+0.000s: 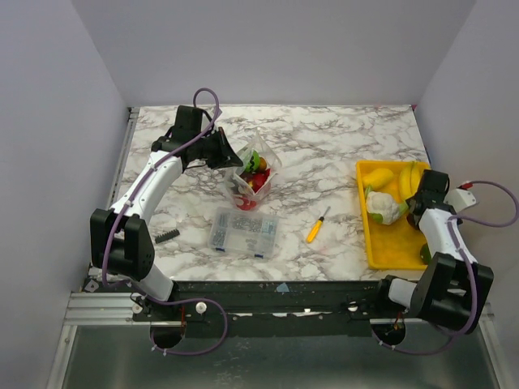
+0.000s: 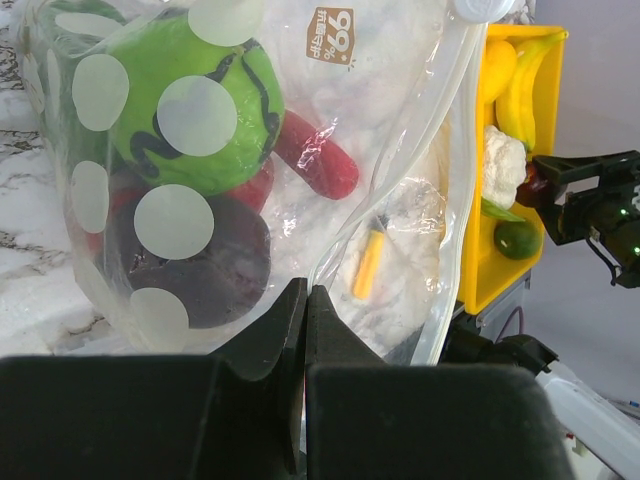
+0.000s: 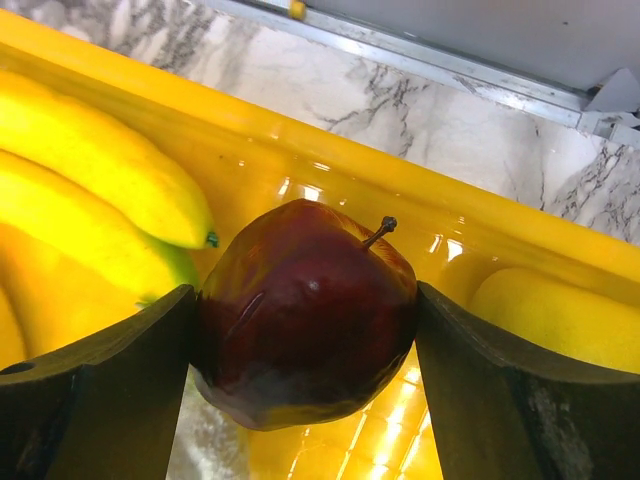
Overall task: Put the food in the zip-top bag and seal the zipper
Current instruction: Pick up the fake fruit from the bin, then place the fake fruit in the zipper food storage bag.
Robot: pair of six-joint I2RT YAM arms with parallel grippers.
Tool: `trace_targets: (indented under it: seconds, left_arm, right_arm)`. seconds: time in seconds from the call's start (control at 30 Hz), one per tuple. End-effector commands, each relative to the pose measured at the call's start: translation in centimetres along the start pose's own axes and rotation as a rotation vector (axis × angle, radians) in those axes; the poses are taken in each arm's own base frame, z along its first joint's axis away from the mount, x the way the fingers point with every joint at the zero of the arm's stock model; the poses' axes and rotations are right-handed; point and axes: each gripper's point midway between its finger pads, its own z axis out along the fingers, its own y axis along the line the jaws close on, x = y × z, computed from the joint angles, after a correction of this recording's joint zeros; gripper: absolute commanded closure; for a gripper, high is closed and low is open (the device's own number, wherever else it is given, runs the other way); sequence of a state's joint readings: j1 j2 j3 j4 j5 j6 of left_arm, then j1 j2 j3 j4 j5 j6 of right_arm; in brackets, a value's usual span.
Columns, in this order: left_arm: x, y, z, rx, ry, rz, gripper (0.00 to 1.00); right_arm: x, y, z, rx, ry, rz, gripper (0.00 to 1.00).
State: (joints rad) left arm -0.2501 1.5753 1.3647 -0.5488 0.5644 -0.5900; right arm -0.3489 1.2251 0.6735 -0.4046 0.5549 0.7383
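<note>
The zip-top bag [image 1: 253, 172] stands at the table's back middle, holding a green toy [image 2: 190, 110], a red one [image 2: 315, 155] and a dark purple one [image 2: 200, 260]. Its zipper [image 2: 455, 180] runs down the bag's open side. My left gripper [image 2: 306, 300] is shut on the bag's plastic edge. At the right, the yellow tray [image 1: 377, 243] holds more food: a white cauliflower [image 1: 385, 207], bananas [image 3: 90, 190] and a lime [image 1: 425, 253]. My right gripper [image 3: 305, 330] is over the tray, both fingers pressed against a dark red apple [image 3: 305, 310].
A rigid clear compartment box [image 1: 243, 231] lies in front of the bag. A yellow-handled screwdriver [image 1: 317, 225] lies between the box and the tray. A small black part [image 1: 168, 236] sits by the left arm. Grey walls close in the table on three sides.
</note>
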Motion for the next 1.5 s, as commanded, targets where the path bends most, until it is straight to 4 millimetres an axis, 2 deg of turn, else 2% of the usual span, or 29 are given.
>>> trace_targets:
  seconds: [0.0, 0.1, 0.17, 0.23, 0.3, 0.37, 0.47, 0.6, 0.7, 0.77, 0.83, 0.87, 0.93, 1.0, 1.1, 1.23, 1.37, 1.47]
  left_arm:
    - [-0.5, -1.2, -1.0, 0.024, -0.028, 0.037, 1.00]
    - [-0.5, -1.4, -1.0, 0.033, -0.028, 0.037, 1.00]
    - [-0.5, -1.5, -1.0, 0.036, -0.023, 0.035, 1.00]
    - [-0.5, -1.6, -1.0, 0.042, -0.023, 0.035, 1.00]
    - [-0.5, -1.7, -1.0, 0.045, -0.022, 0.035, 1.00]
    - [-0.5, -1.7, -1.1, 0.043, -0.024, 0.035, 1.00]
    - [-0.6, -1.7, -1.2, 0.045, -0.026, 0.039, 1.00]
    - [-0.6, -1.5, -1.1, 0.039, -0.029, 0.041, 1.00]
    - [-0.6, -1.5, -1.1, 0.039, -0.027, 0.040, 1.00]
    - [-0.6, -1.6, -1.1, 0.039, -0.028, 0.041, 1.00]
    - [-0.6, -1.5, -1.2, 0.035, -0.031, 0.045, 1.00]
    - [-0.7, -1.5, -1.3, 0.033, -0.035, 0.047, 1.00]
    - [-0.8, -1.4, -1.4, 0.027, -0.038, 0.047, 1.00]
    - [-0.7, -1.5, -1.4, 0.031, -0.037, 0.045, 1.00]
    - [-0.7, -1.6, -1.5, 0.037, -0.038, 0.045, 1.00]
    - [-0.8, -1.8, -1.7, 0.043, -0.042, 0.045, 1.00]
    - [-0.8, -2.1, -1.9, 0.056, -0.042, 0.045, 1.00]
    - [-0.8, -2.1, -2.0, 0.055, -0.046, 0.046, 1.00]
  right_arm:
    - [-1.6, 0.8, -1.9, -0.074, -0.021, 0.038, 0.77]
    - [-2.4, 2.2, -4.1, -0.168, -0.010, 0.066, 0.81]
    - [-3.0, 3.8, -6.2, -0.259, -0.014, 0.072, 0.85]
    - [-3.7, 6.2, -9.1, -0.392, -0.040, 0.069, 0.87]
    - [-3.8, 9.6, -12.5, -0.576, -0.050, 0.044, 0.90]
    - [-3.1, 13.2, -16.1, -0.752, -0.035, 0.001, 0.93]
    - [-0.4, 18.1, -22.2, -0.960, -0.020, -0.087, 0.93]
    - [5.6, 23.0, -30.7, -1.154, -0.059, -0.254, 0.93]
    - [10.4, 25.2, -38.6, -1.304, -0.125, -0.397, 0.92]
    - [12.7, 26.1, -42.4, -1.363, -0.165, -0.456, 0.92]
    - [13.8, 26.7, -45.3, -1.416, -0.194, -0.472, 0.92]
    - [14.0, 27.1, -46.1, -1.431, -0.201, -0.475, 0.91]
    - [14.1, 27.7, -46.2, -1.417, -0.207, -0.458, 0.91]
    - [14.3, 28.1, -45.6, -1.385, -0.222, -0.452, 0.90]
    - [15.8, 28.5, -45.0, -1.367, -0.212, -0.504, 0.87]
    - [17.1, 28.1, -43.8, -1.350, -0.193, -0.538, 0.61]
    - [18.2, 28.0, -43.5, -1.350, -0.175, -0.589, 0.29]
    - [19.0, 28.6, -42.8, -1.276, -0.152, -0.633, 0.14]
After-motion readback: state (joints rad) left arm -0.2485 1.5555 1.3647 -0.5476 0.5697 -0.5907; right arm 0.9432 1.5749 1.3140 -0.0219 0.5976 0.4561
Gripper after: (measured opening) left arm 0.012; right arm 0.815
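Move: The right hand already holds the apple, lifted just clear of the bin floor. The zip-top bag's open mouth is some 50 cm to its left, 14 cm ahead and 9 cm above. The bananas lie about 10 cm ahead and 2 cm left, the cauliflower 10 cm left and 3 cm ahead, the green fruit 10 cm back and 2 cm right, all lower. From the left hand, the mouth is about 4 cm ahead, 6 cm right and 5 cm below. Upward first, then in one fast sweep left, the right hand carries the apple out of the bin to the bag: about 50 cm left, 20 up and 11 forward. The wrist swings counter-clockwise nearly 80 degrees and tips up, bringing the fingers forward and almost level. Their grip stays shut on the apple as the hand settles about 2 cm lower above the mouth; the left fingers keep pinching the bag's rim. ##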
